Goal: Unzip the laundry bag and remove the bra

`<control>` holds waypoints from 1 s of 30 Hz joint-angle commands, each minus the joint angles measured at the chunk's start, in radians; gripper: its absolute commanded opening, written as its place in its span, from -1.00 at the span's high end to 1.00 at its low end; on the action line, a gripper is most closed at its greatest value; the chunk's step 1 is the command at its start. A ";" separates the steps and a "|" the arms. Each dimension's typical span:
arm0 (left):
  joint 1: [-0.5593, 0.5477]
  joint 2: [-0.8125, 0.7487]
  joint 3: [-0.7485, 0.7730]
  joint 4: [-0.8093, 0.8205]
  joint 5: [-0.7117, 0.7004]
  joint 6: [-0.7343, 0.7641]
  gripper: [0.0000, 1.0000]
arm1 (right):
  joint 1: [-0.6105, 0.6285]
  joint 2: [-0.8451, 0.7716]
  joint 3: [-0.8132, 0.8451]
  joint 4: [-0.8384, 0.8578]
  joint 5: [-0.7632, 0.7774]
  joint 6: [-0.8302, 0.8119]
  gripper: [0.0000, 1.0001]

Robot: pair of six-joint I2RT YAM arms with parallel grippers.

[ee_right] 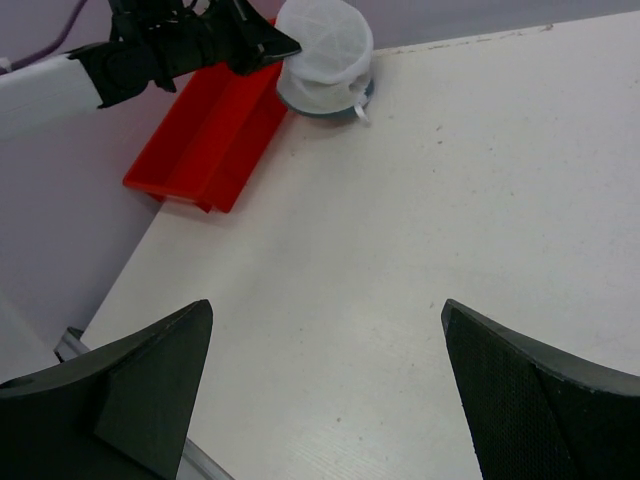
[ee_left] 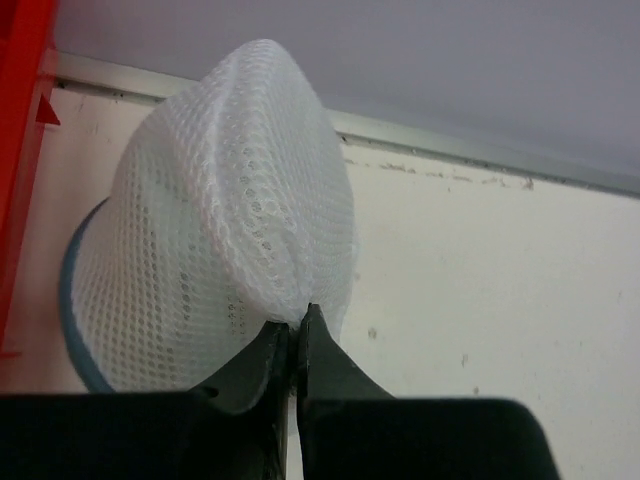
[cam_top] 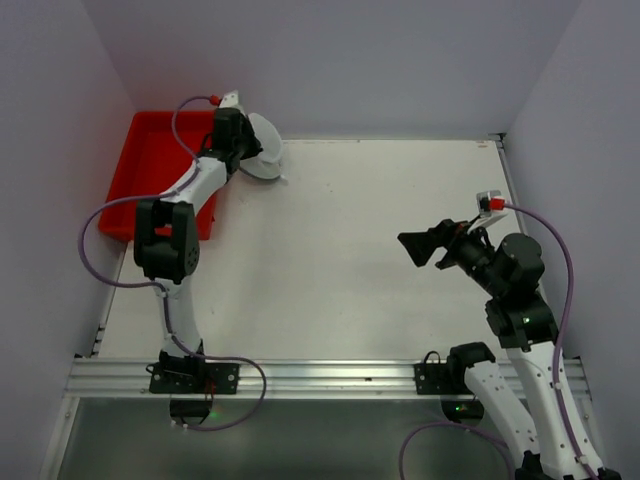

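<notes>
The laundry bag (ee_left: 220, 220) is a white mesh drum with a dark rim, sitting at the far left of the table beside the red tray; it also shows as laundry bag (cam_top: 265, 147) and laundry bag (ee_right: 325, 50). My left gripper (ee_left: 296, 320) is shut, pinching a fold of the bag's mesh near its lower side, so the mesh bunches into a ridge. My right gripper (ee_right: 327, 320) hangs open above bare table on the right side, also seen as right gripper (cam_top: 428, 248), far from the bag. The bra is hidden; a white zip pull shows at the bag's rim.
A red rectangular tray (cam_top: 160, 170) stands against the left wall, close to the bag's side. Walls close in the table at the back, left and right. An aluminium rail (cam_top: 320, 375) runs along the near edge by the arm bases.
</notes>
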 commanded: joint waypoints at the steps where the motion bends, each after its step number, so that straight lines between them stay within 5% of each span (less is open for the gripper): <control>1: -0.112 -0.218 -0.100 -0.173 -0.101 0.221 1.00 | 0.003 0.004 0.026 -0.039 -0.011 -0.019 -0.97; 7: -0.371 -0.478 -0.434 -0.253 -0.237 0.243 1.00 | 0.007 0.024 0.044 -0.071 -0.068 -0.014 -0.97; 13: -0.713 -0.548 -0.549 -0.437 -0.422 0.139 0.96 | 0.013 0.019 0.002 -0.065 -0.058 -0.008 -0.97; 16: -0.771 -0.612 -0.586 -0.474 -0.399 0.041 0.55 | 0.032 0.038 -0.019 -0.049 -0.036 0.003 -0.97; 17: -0.785 -0.659 -0.595 -0.474 -0.387 -0.011 0.15 | 0.040 0.050 -0.021 -0.044 -0.018 0.013 -0.97; 20: -0.788 -0.742 -0.625 -0.453 -0.351 -0.062 -0.52 | 0.095 0.094 -0.001 -0.050 0.069 0.024 -0.97; 22: -0.788 -0.820 -0.629 -0.450 -0.341 -0.099 -0.75 | 0.126 0.128 0.025 -0.067 0.105 0.036 -0.97; 30: -0.785 -1.101 -0.710 -0.431 -0.406 -0.194 -0.90 | 0.232 0.278 0.063 -0.049 0.200 0.118 -0.98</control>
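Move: The left hand already pinches the laundry bag, whose middle lies about 5 cm ahead and 4 cm below. The open table spot for it is roughly 30 cm back, 17 cm right and 9 cm down; the red bin is some 25 cm left and 2 cm back, 11 cm below. From the right hand the bag lies about 42 cm ahead, 28 cm left and 19 cm below. Left hand swings the pinched laundry bag back about 35 cm and right, releases it and rises; right hand sinks. ##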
